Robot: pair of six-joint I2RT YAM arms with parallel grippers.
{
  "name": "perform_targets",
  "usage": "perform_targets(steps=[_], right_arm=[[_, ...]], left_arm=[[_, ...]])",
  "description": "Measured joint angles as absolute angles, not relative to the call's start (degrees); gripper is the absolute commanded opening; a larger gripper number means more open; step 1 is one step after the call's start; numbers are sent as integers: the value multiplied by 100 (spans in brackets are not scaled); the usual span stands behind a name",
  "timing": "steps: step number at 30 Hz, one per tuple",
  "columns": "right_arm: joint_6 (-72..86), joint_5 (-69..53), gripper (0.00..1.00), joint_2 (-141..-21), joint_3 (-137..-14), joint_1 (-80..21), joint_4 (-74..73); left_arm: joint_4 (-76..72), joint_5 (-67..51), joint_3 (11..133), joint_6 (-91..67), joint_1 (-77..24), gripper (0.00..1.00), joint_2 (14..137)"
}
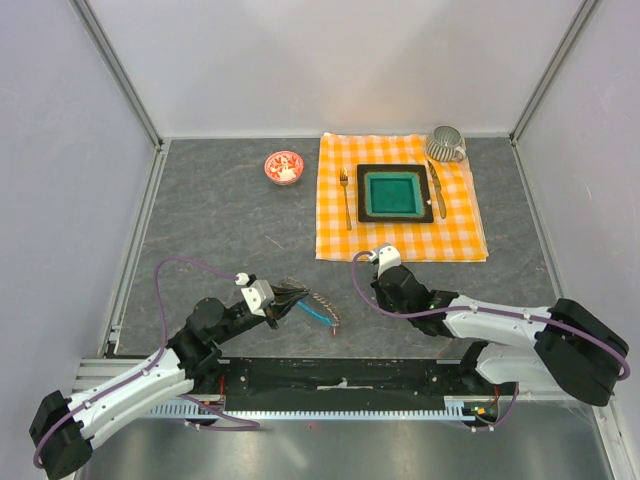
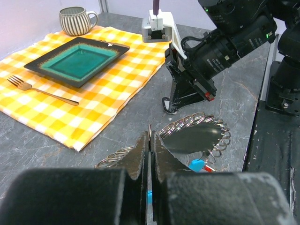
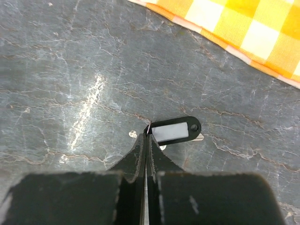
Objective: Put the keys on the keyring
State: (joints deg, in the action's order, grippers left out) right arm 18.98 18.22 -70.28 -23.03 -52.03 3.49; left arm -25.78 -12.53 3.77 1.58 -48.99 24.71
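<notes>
The keyring (image 1: 322,303), a thin grey coiled wire loop (image 2: 220,133), is held up in the air over the slate table in front of the left arm. My left gripper (image 1: 287,298) is shut on its wire (image 2: 150,136). A blue tag (image 2: 197,165) and a red tag (image 2: 209,161) sit by the coil. To the right, my right gripper (image 1: 380,297) points down at the table. It is shut (image 3: 147,133) on the small ring of a key with a black, white-labelled tag (image 3: 176,131). The key's metal blade (image 3: 199,138) peeks from under the tag.
An orange checked cloth (image 1: 335,230) lies just beyond the right gripper. It carries a teal plate (image 1: 395,193), a fork (image 1: 346,195), a knife (image 1: 437,190) and a striped mug (image 1: 445,145). A red-and-white bowl (image 1: 283,167) stands at the back. Walls enclose the table.
</notes>
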Motion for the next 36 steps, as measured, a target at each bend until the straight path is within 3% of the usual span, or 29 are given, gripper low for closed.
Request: perform_targets(steps=[10,27,36], right_arm=[[1424,1247,0,-6539,-3181,-5201,-615],[-1135,-301,0,-6158,-5802,-5203,-3701],[-2464,-1061,0,-6272,-6045,-5354,-4462]], left_arm=[[-2768,-1616,377,276,-4899,2,2812],[-3280,-2329,797,1120,-4899,2,3992],[-3669,-3361,886,1605,-4899,2,4613]])
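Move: The right hand's fingers are shut on the black-tagged key on the table. From that hand the keyring, held up in the left hand, lies about 12 cm left, 7 cm back and 12 cm higher; the placemat's near left corner is roughly 9 cm ahead and 14 cm left. From the left hand, the black-tagged key lies some 18 cm right, 7 cm ahead and 16 cm below; the red tag hanging on the ring is about 6 cm right, 7 cm back and 6 cm lower. Up first, fast, some 17 cm, the right hand lifts the black-tagged key off the table, easing a few centimetres left, then draws back about 5 cm while swinging counter-clockwise by some 50 degrees to bring the key towards the keyring. The left hand, still pinching the ring, comes right and then back as well, turning clockwise; both grips stay shut. ##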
